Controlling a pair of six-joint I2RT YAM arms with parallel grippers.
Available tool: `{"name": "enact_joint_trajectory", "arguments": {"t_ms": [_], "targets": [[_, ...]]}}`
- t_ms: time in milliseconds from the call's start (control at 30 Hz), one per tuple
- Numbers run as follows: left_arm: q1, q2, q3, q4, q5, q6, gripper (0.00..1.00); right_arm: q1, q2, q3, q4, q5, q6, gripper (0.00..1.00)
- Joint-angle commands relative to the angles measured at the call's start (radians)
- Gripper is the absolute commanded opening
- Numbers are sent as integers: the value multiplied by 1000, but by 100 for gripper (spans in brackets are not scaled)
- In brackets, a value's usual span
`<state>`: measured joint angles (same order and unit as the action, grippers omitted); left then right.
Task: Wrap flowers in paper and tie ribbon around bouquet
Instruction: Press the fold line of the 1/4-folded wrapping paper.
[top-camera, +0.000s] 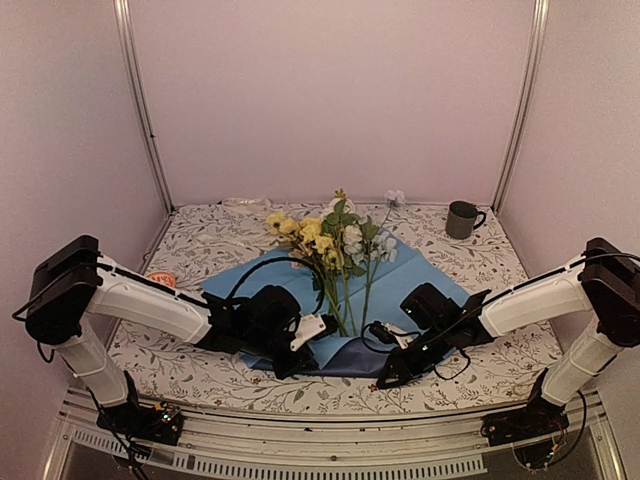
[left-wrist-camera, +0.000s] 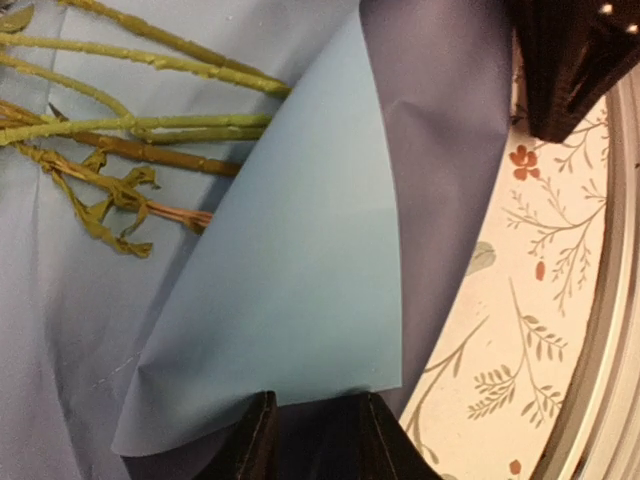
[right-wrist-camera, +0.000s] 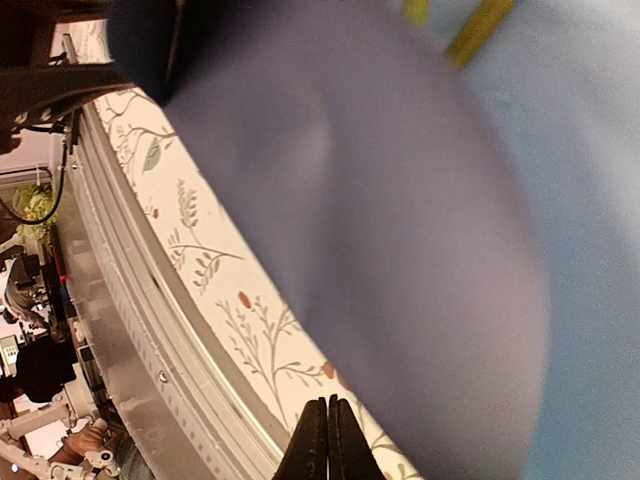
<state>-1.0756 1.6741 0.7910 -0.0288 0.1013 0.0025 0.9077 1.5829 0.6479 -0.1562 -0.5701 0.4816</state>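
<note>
The flowers (top-camera: 335, 240) lie on the blue paper (top-camera: 420, 285), blooms toward the back, stems toward me. In the left wrist view the green stems (left-wrist-camera: 150, 125) rest on the sheet, and a light blue flap of the paper (left-wrist-camera: 300, 280) is folded over their ends. My left gripper (top-camera: 325, 324) is at the stem ends. Its jaws (left-wrist-camera: 318, 425) stand apart, with the flap's edge lying just at their tips. My right gripper (top-camera: 378, 332) is shut (right-wrist-camera: 328, 425) at the paper's near dark edge (right-wrist-camera: 400, 200), with nothing visible between its fingers. A pale strip at the back (top-camera: 245, 203) may be the ribbon.
A grey mug (top-camera: 462, 219) stands at the back right. A small orange thing (top-camera: 160, 281) lies by the left arm. The floral tablecloth (top-camera: 500, 270) ends at a metal rail (right-wrist-camera: 150, 330) close to both grippers. Cables loop over the paper (top-camera: 255, 270).
</note>
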Motion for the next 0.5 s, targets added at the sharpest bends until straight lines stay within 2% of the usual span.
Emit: {"name": "enact_joint_trajectory", "arguments": {"t_ms": [0, 133, 200, 300, 467], "targets": [[29, -2, 33, 4, 3, 27, 29, 3, -61, 15, 49, -103, -17, 5], [42, 20, 43, 1, 15, 39, 30, 2, -101, 25, 70, -168, -36, 7], [43, 19, 44, 2, 17, 40, 30, 1, -146, 38, 58, -150, -55, 9], [44, 13, 37, 8, 12, 35, 30, -13, -205, 73, 8, -11, -78, 16], [43, 13, 36, 10, 13, 33, 30, -84, -197, 96, -67, 257, -105, 37]]}}
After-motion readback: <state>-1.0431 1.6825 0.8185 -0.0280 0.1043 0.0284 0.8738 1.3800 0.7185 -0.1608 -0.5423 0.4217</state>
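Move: The paper's fold line runs crosswise along its near edge; its middle is about 11 cm to the right hand's left, 2 cm ahead and 1 cm lower. The turned-up light-blue flap is some 12 cm left and 7 cm ahead, the lower flower stems about 9 cm left and 12 cm ahead. From the left hand, the fold's middle lies about 11 cm to the right, level fore-and-aft, 2 cm below. Up off the paper's near edge goes the right hand, rising about 8.5 cm. It first eases left and slightly back, then swings forward over the paper, its fingertips tilting outward and its nearly shut fingers opening to about a third. The left hand stays low over the fold's left part, fingers still parted, creeping some 1.5 cm forward. ##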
